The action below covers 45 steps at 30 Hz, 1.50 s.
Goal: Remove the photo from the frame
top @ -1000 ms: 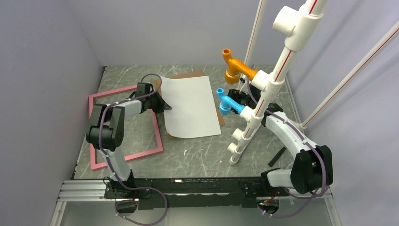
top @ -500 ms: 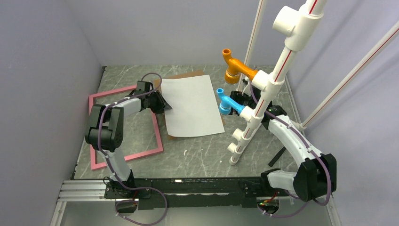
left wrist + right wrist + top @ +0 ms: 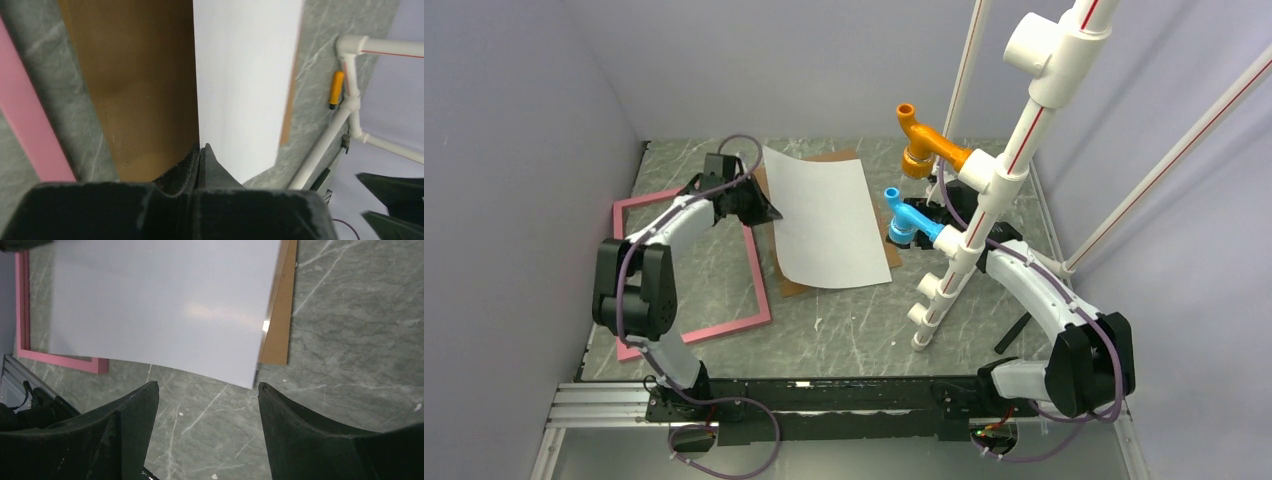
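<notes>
The photo [image 3: 829, 220] shows its blank white back and lies over the brown backing board [image 3: 824, 158]; its left edge is raised and the sheet curves. My left gripper [image 3: 764, 212] is shut on that left edge, and in the left wrist view the fingertips [image 3: 201, 148] pinch the white photo [image 3: 245, 75] beside the board [image 3: 140, 90]. The pink frame [image 3: 686, 330] lies flat on the table to the left, with nothing inside it. My right gripper [image 3: 207, 385] hangs open above the bare table near the photo's [image 3: 160, 305] corner, holding nothing.
A white PVC pipe stand [image 3: 984, 200] with an orange fitting [image 3: 924, 145] and a blue fitting [image 3: 909, 220] rises just right of the photo, over my right arm. Grey walls close in the left and back. A black strip [image 3: 1014, 333] lies at right.
My left gripper opened briefly and shut again on the photo's left edge, then rose toward the back, lifting that edge so the sheet bows. The right arm shifted slightly.
</notes>
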{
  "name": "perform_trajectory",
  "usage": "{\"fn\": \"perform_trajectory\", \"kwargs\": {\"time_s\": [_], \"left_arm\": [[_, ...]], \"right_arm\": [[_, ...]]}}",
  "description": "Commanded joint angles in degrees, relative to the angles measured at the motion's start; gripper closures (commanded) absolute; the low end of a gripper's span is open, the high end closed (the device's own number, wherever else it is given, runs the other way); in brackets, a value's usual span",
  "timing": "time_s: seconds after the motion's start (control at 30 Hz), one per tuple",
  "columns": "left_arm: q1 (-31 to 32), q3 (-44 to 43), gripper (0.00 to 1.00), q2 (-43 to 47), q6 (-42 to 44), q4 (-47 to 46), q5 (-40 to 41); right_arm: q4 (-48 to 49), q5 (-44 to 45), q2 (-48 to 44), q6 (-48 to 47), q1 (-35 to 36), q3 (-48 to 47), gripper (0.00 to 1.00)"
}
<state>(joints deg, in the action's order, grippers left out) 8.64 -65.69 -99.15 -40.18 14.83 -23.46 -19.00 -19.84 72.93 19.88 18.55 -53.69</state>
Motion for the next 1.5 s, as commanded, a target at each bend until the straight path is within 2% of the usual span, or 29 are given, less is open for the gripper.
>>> {"fn": "perform_trajectory", "kwargs": {"time_s": [0.0,0.13,0.27,0.37,0.47,0.67,0.83,0.97,1.17,1.33,1.47], "left_arm": [[-0.42,-11.33,1.00,9.54,7.49,15.19,7.45],[-0.88,-23.31,1.00,14.49,15.55,31.97,17.89],[-0.82,-34.16,1.00,14.38,20.76,42.82,19.99],[0.33,-40.24,1.00,12.46,22.04,47.47,19.76],[3.43,-46.27,1.00,9.41,21.94,50.22,23.29],[10.71,-55.88,1.00,-1.66,18.65,50.98,25.65],[17.16,-57.94,1.00,-9.60,15.22,44.94,25.15],[19.28,-68.76,1.00,-21.13,14.37,49.10,22.32],[19.90,-57.26,1.00,-22.65,10.87,34.87,19.99],[19.98,-61.39,1.00,-29.11,8.82,34.89,19.41],[20.01,-55.78,1.00,-27.81,3.44,29.93,23.05]], "right_arm": [[3.07,-0.45,1.14,-0.76,-0.01,-1.38,0.26],[3.00,-0.73,1.34,-0.88,-0.03,-1.64,0.26],[4.10,-1.65,1.82,-0.77,-0.02,-1.22,0.26],[4.47,-2.73,2.59,-0.55,-0.02,-1.62,0.26],[4.79,-3.81,3.29,-0.50,-0.04,-2.15,0.26],[4.85,-4.09,4.50,-0.69,-0.02,-2.76,0.26],[5.14,-2.65,4.81,-0.20,-0.13,-2.19,0.26],[6.24,-1.54,3.77,2.02,-1.94,-0.38,0.26],[5.79,-2.14,3.49,1.49,-5.14,0.87,0.26],[5.74,-2.71,3.04,0.80,-6.79,2.06,0.26],[5.65,-2.99,4.07,0.52,-7.20,1.94,0.26]]}}
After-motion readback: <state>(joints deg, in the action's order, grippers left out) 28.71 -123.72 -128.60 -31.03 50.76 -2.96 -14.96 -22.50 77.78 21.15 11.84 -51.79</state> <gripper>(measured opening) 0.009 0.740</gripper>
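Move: The left hand already pinches the left edge of the photo, white back up. The middle of the brown backing board, where the photo is carried across, lies about 11 cm to its right, 2 ahead and 9 below; the sagging photo's middle is roughly 12 cm right, 1 ahead and 5 below. The empty pink frame's middle lies some 24 cm left, 10 back and 9 below. From the idle right hand the board's middle is about 9 cm ahead, 15 left and 14 below. Up in a fast swing of about 25 cm, veering left and slightly back, then down and across the backing board to the right by nearly 20 cm, easing forward: the left hand keeps its shut grip on the photo's edge and carries it over. Its fingers tip up and then back, while its left side rolls up over 20 degrees and the hand turns somewhat clockwise. The open right hand drifts a few centimetres right, down and forward, holding nothing. ##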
